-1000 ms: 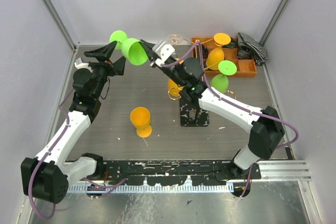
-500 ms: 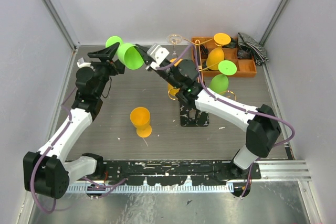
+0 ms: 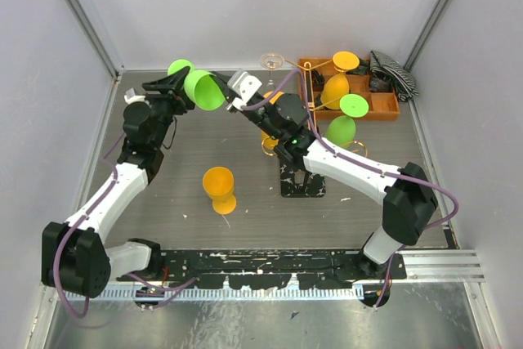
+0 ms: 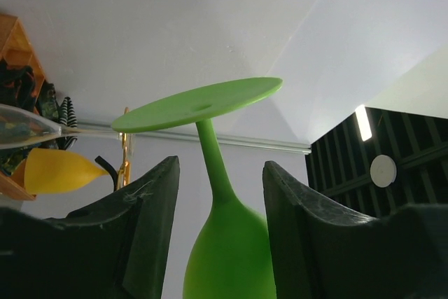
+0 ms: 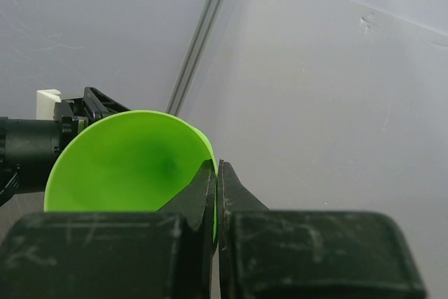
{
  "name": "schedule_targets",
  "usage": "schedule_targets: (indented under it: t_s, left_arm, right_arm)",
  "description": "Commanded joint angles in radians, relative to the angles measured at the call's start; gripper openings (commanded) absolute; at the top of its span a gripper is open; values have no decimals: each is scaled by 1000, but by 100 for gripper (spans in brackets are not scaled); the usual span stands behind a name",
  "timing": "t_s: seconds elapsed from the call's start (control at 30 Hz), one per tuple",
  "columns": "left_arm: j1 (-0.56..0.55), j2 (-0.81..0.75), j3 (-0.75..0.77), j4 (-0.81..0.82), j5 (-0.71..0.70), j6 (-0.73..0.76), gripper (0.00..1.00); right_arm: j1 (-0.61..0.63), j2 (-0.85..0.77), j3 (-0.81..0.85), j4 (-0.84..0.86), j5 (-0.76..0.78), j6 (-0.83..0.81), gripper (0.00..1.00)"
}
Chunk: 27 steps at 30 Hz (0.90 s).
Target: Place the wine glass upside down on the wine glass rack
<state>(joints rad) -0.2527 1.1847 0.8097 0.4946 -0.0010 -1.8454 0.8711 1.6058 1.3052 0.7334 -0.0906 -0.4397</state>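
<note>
A green wine glass (image 3: pixel 206 89) hangs on its side in the air at the back left, foot (image 3: pixel 180 67) pointing left. My right gripper (image 3: pixel 230 103) is shut on its rim; in the right wrist view the jaws (image 5: pixel 218 166) pinch the green wall (image 5: pixel 133 166). My left gripper (image 3: pixel 180 91) stands open around the glass where stem meets bowl (image 4: pixel 231 257), its fingertips (image 4: pixel 220 166) on either side, a gap showing on the left side. The gold wine glass rack (image 3: pixel 304 181) stands mid-table on its marbled base, partly hidden by the right arm.
An orange glass (image 3: pixel 219 185) stands on the table in front of the left arm. Green (image 3: pixel 341 128) and yellow glasses hang by the rack. An orange tray (image 3: pixel 384 102) at the back right holds dark items; a clear glass (image 3: pixel 271 61) and striped cloth (image 3: pixel 394 75) sit near it.
The right arm carried the green glass a little left. My left gripper moved in around its stem end and its jaws narrowed.
</note>
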Motion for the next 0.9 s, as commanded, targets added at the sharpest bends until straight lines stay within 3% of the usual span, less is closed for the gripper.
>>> schedule_targets:
  t_s: [0.0, 0.37, 0.5, 0.7, 0.87]
  left_arm:
    - [-5, 26, -2, 79, 5, -12, 55]
    - [-5, 58, 11, 104, 18, -23, 22]
    - [-3, 76, 26, 121, 22, -22, 17]
    - [30, 139, 84, 164, 75, -7, 13]
    - [132, 176, 222, 140, 162, 82, 11]
  right_arm:
    - [6, -31, -2, 45, 3, -21, 1]
    - [6, -23, 1, 32, 39, -58, 2]
    - [6, -18, 6, 32, 46, -67, 9]
    - [6, -26, 0, 14, 51, -84, 35]
    - [6, -56, 4, -38, 72, -102, 53]
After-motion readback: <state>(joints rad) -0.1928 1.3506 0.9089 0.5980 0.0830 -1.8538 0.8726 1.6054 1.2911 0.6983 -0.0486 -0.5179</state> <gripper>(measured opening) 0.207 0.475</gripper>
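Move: The green wine glass hangs in mid-air with its rim in my right fingers; its middle is about 7 cm to that hand's left, 1 cm ahead and some 3 cm lower. My left hand's open fingers already straddle the stem, the glass's middle being about 1 cm ahead and 3 cm to the right. From my left hand, the orange glass standing on the table is roughly 21 cm back, 5 cm right and 28 cm down; the one hung on the rack is about 12 cm back, 17 cm right and 20 cm down. I ease my left hand about 1 cm forward and close its fingers, one above and one below, until they clamp the green glass's stem. Only then do I open my right fingers off the rim, that hand staying nearly in place, while my left hand speeds up forward with the glass, about 4 cm in all. ##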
